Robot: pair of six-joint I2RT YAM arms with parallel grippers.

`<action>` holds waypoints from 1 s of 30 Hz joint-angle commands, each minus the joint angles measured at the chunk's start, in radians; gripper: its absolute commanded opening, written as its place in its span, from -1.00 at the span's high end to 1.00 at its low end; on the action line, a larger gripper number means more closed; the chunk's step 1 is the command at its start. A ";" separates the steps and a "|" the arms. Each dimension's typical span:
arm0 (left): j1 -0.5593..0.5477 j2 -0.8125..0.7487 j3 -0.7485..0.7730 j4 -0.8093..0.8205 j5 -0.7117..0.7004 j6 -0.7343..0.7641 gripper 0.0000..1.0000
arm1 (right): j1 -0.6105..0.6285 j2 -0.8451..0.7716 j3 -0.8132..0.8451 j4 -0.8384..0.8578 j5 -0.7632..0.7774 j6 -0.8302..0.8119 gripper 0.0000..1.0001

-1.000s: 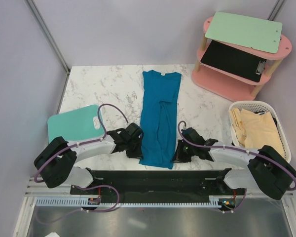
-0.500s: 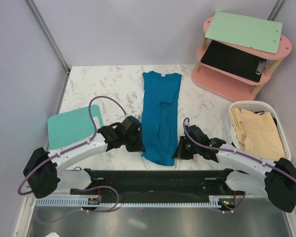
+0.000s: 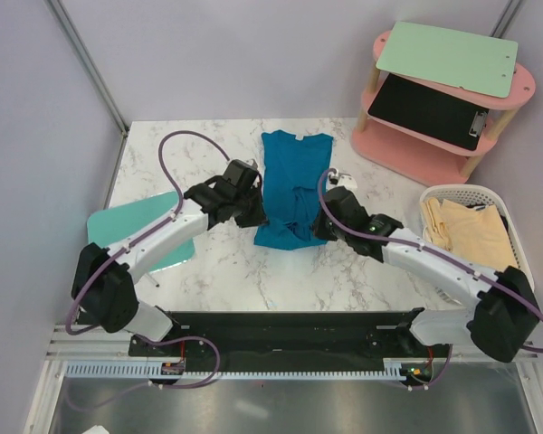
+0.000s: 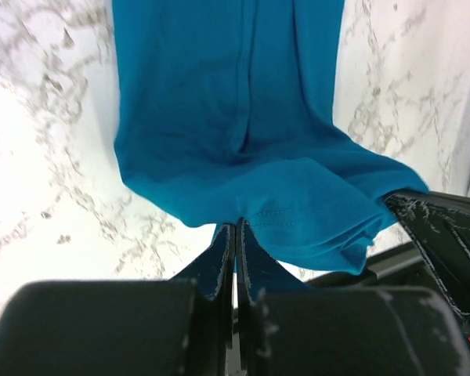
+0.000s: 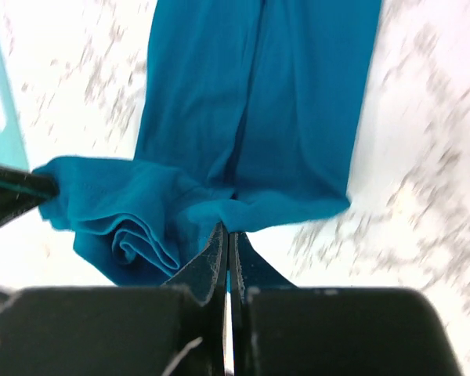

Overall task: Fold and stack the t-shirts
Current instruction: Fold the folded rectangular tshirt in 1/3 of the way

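A teal-blue t-shirt [image 3: 291, 176] lies lengthwise in the middle of the marble table, folded into a narrow strip with its collar at the far end. Its near hem is lifted off the table and carried over the strip, sagging between the two grippers. My left gripper [image 3: 256, 217] is shut on the hem's left corner [image 4: 254, 215]. My right gripper [image 3: 319, 226] is shut on the right corner [image 5: 235, 211]. Cream-yellow t-shirts [image 3: 471, 237] lie heaped in the white mesh basket [image 3: 518, 255] at the right.
A mint-green board [image 3: 131, 233] lies flat at the table's left, partly under the left arm. A pink two-tier shelf [image 3: 416, 149] stands at the far right, holding a green clipboard [image 3: 448, 56] on top and a black one [image 3: 430, 110] below.
Both grippers have moved from the near edge toward the far side, carrying the teal shirt's hem up over the strip. The shirt looks about two-thirds as long now.
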 commanded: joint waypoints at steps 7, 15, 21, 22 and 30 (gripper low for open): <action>0.099 0.233 0.268 -0.004 0.007 0.173 0.96 | -0.096 0.290 0.219 0.089 0.219 -0.205 1.00; 0.150 0.448 0.414 -0.009 0.016 0.213 0.96 | -0.191 0.491 0.306 0.142 0.153 -0.250 1.00; 0.180 0.578 0.518 -0.012 0.018 0.233 0.87 | -0.234 0.643 0.403 0.155 0.105 -0.274 0.72; 0.185 0.585 0.532 -0.013 0.024 0.239 0.62 | -0.239 0.662 0.435 0.162 0.102 -0.282 0.55; 0.196 0.456 0.453 0.008 -0.003 0.247 -1.00 | -0.257 0.438 0.274 0.324 0.151 -0.277 -0.96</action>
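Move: Each hand still pinches a corner of the t-shirt's raised hem. The left hand's laying spot, on the flat shirt, is about 15 cm ahead and 13 below; the collar end is 29 ahead, 9 right. The right hand's spot is about 16 ahead, 3 right and 13 below, with the collar end some 31 ahead, 7 left. The cloth's near edge on the table lies about 3 cm back from the left hand, 8 right. Both hands carry the pinched hem some 15 cm forward over the shirt, sinking about 8 cm, then open wide. ##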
